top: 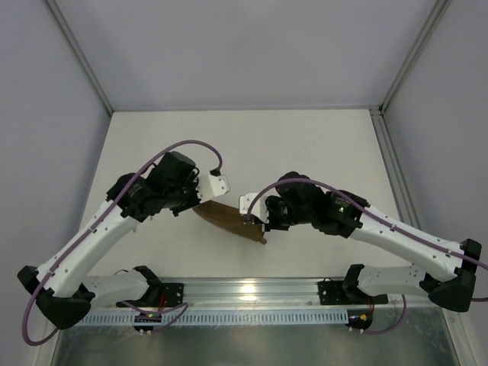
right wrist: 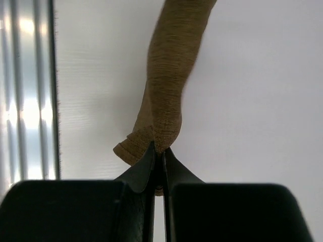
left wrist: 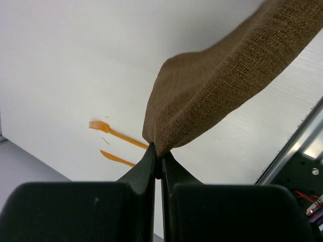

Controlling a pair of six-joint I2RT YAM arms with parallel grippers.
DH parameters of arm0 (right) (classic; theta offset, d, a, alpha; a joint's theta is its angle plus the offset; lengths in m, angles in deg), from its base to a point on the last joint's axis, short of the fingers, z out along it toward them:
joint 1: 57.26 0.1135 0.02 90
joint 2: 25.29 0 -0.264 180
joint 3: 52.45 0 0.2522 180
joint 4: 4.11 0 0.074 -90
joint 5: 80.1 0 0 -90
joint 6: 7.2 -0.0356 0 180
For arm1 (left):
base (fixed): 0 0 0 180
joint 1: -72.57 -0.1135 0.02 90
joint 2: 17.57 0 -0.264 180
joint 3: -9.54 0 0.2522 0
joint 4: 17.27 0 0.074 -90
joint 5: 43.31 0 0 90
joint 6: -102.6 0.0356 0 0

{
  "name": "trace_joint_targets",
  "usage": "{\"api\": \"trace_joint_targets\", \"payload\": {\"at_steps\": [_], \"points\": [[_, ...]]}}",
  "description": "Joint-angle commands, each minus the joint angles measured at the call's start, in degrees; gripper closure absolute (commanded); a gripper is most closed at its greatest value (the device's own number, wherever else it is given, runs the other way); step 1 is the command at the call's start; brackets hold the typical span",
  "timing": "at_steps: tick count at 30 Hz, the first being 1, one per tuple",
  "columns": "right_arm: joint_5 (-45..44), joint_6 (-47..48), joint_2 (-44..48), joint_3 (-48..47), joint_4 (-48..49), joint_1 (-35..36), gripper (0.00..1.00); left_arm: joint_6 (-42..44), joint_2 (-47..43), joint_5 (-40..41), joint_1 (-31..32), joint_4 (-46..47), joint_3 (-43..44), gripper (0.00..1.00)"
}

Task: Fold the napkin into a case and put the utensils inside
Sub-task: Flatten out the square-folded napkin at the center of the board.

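The dark brown napkin [top: 229,219] hangs stretched between my two grippers, above the white table [top: 305,145]. My left gripper [top: 200,204] is shut on its left corner. In the left wrist view, the cloth [left wrist: 222,85] rises up and to the right from the pinched tip [left wrist: 159,154]. My right gripper [top: 260,226] is shut on the other end, where the napkin [right wrist: 169,85] is bunched and a folded flap sticks out left of the jaws [right wrist: 160,151]. The utensils lie on the table: an orange fork [left wrist: 113,132] and a second orange piece [left wrist: 116,158]. In the top view they are hidden.
A metal rail [top: 252,293] runs along the near table edge by the arm bases; it also shows as a rail [right wrist: 30,101] left of the right gripper. Grey walls and frame posts [top: 80,57] enclose the table.
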Motion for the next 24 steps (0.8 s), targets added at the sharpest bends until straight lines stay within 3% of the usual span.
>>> {"api": "trace_joint_targets", "payload": {"at_steps": [1, 6, 10, 16, 24], "points": [[11.2, -3.5, 0.7, -7.9, -15.1, 0.3, 0.97, 1.5, -2.5, -3.6, -0.2, -15.1, 7.0, 1.0], [26.5, -4.9, 0.4, -11.2, -21.2, 0.2, 0.97, 1.5, -4.1, -7.8, -0.2, -20.7, 12.2, 1.0], [36.2, -5.1, -0.3, -7.5, -22.4, 0.3, 0.97, 0.3, -4.2, -9.6, -0.2, -23.8, 12.0, 1.0], [39.5, -7.6, -0.1, -2.2, -19.4, 0.2, 0.97, -1.3, -5.6, -11.8, -0.2, -25.3, 10.4, 1.0], [43.3, -7.5, 1.1, -2.3, -19.1, 0.3, 0.97, -1.3, -6.1, -15.2, -0.4, -28.0, 9.4, 1.0]]}}
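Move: The napkin, pinched by both hands, hangs between them about 20 cm above the board. The board's center, where it is to lie, is some 13 cm ahead and 14 cm to the right of the left hand and 21 cm down; from the right hand, about 18 cm ahead, 2 cm left and 20 cm down. The fork lies roughly 11 cm ahead and 13 cm left of the left hand, the knife 8 cm ahead and 19 cm left; the board's near edge is about 11 cm straight back from the right hand. The napkin, still pinched at its two ends, is swept back towards the bases, away from the board's center. The right hand leads, going about 12 cm back over the near edge, rising slightly then sinking again while its fingers swing some 40 degrees towards the base; the left follows more slowly, back and up, then dips a little as its wrist tilts. Both grippers stay shut. ##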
